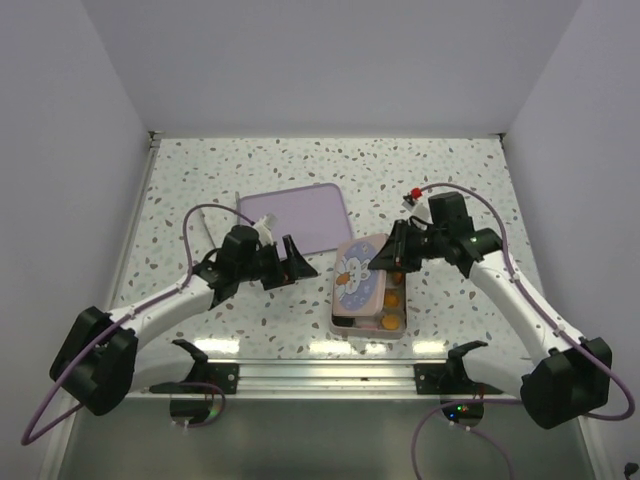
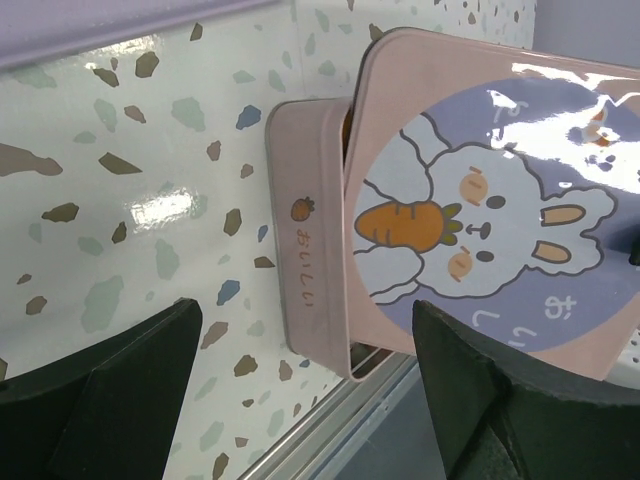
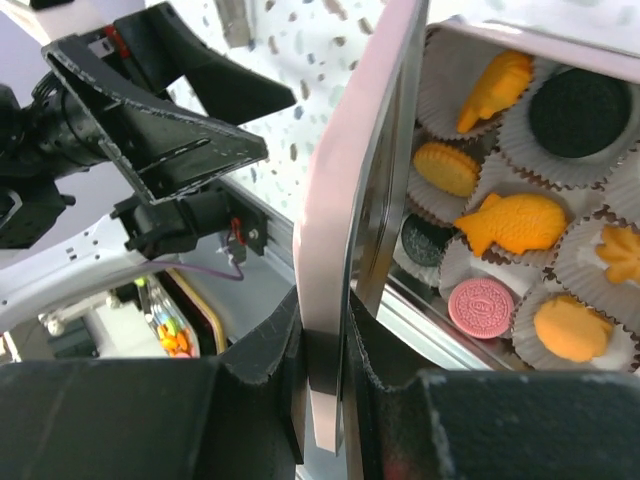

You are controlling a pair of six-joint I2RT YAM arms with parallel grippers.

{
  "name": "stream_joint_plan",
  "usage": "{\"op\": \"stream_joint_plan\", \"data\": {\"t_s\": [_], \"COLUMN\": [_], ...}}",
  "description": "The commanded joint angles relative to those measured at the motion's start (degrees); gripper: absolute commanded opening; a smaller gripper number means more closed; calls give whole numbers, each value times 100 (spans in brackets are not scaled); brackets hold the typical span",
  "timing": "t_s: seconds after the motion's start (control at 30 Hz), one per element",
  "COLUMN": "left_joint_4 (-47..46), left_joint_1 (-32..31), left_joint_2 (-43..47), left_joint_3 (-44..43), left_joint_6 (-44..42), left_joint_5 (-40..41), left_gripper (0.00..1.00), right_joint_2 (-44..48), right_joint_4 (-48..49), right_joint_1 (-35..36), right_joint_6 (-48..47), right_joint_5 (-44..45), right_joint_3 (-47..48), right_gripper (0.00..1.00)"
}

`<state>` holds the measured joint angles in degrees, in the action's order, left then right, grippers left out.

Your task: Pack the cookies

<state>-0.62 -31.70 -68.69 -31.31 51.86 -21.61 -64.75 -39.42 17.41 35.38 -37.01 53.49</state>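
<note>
A pink tin [image 1: 338,318] stands near the table's front edge, and the cookies [image 3: 512,220] lie inside it in white paper cups: orange ones, black ones and a pink one [image 3: 480,307]. My right gripper [image 3: 325,345] is shut on the edge of the tin's rabbit lid [image 3: 352,190], holding it tilted over the tin's left part [image 1: 357,272]. Orange cookies [image 1: 392,297] show to the right of the lid. My left gripper [image 1: 300,263] is open just left of the tin; its view shows the lid [image 2: 490,220] and the tin's wall [image 2: 310,250] between the spread fingers [image 2: 110,390].
A lilac rectangular tray [image 1: 296,215] lies behind the left gripper. A small red and white part [image 1: 411,194] sits on my right arm's wrist. An aluminium rail [image 1: 330,372] runs along the near table edge, close to the tin. White walls enclose the table.
</note>
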Motion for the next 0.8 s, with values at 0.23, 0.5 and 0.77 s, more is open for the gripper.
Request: {"op": "stream_joint_plan", "data": {"t_s": [0.23,0.5,0.77], "left_joint_4": [325,783,476], "left_joint_1": [-38,138,217], "left_joint_2": [514,1041,963], "left_joint_3": [72,344,556], "left_joint_6": [-88,-114,-106], "left_joint_5": [183,447,280], "left_gripper": [91,92,92], "right_joint_2": [-757,-1146,-583], "right_joint_4": [1937,1661,1858], "right_joint_1": [711,922,694], "right_joint_6": [1401,1185,1138], "right_joint_5": [-16,1,-42], "right_joint_3": [-200,512,-883], "right_gripper": [0,0,0]}}
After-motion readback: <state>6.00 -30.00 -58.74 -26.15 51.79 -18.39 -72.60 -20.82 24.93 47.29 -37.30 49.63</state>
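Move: The cookie box, with the lid that the right hand holds leaning into it, has its middle about 7 cm nearer the robot than the right hand, level with it sideways and some 14 cm lower. The empty purple tray lies about 10 cm ahead of that hand, 19 cm to its left and 16 cm below. From the open left hand, the box is roughly 16 cm to the right, 6 cm back and 7 cm down. The tilted lid, still pinched at its raised right edge by the right hand, is driven left about 7 cm and some 3 cm forward, its low edge bearing on the box's left wall; the right hand then eases back towards the robot and right by a centimetre or two, sinking slightly. The left hand, fingers still wide open, rises a little, then gives way about 3 cm left and 2 cm back, dipping at the end. ##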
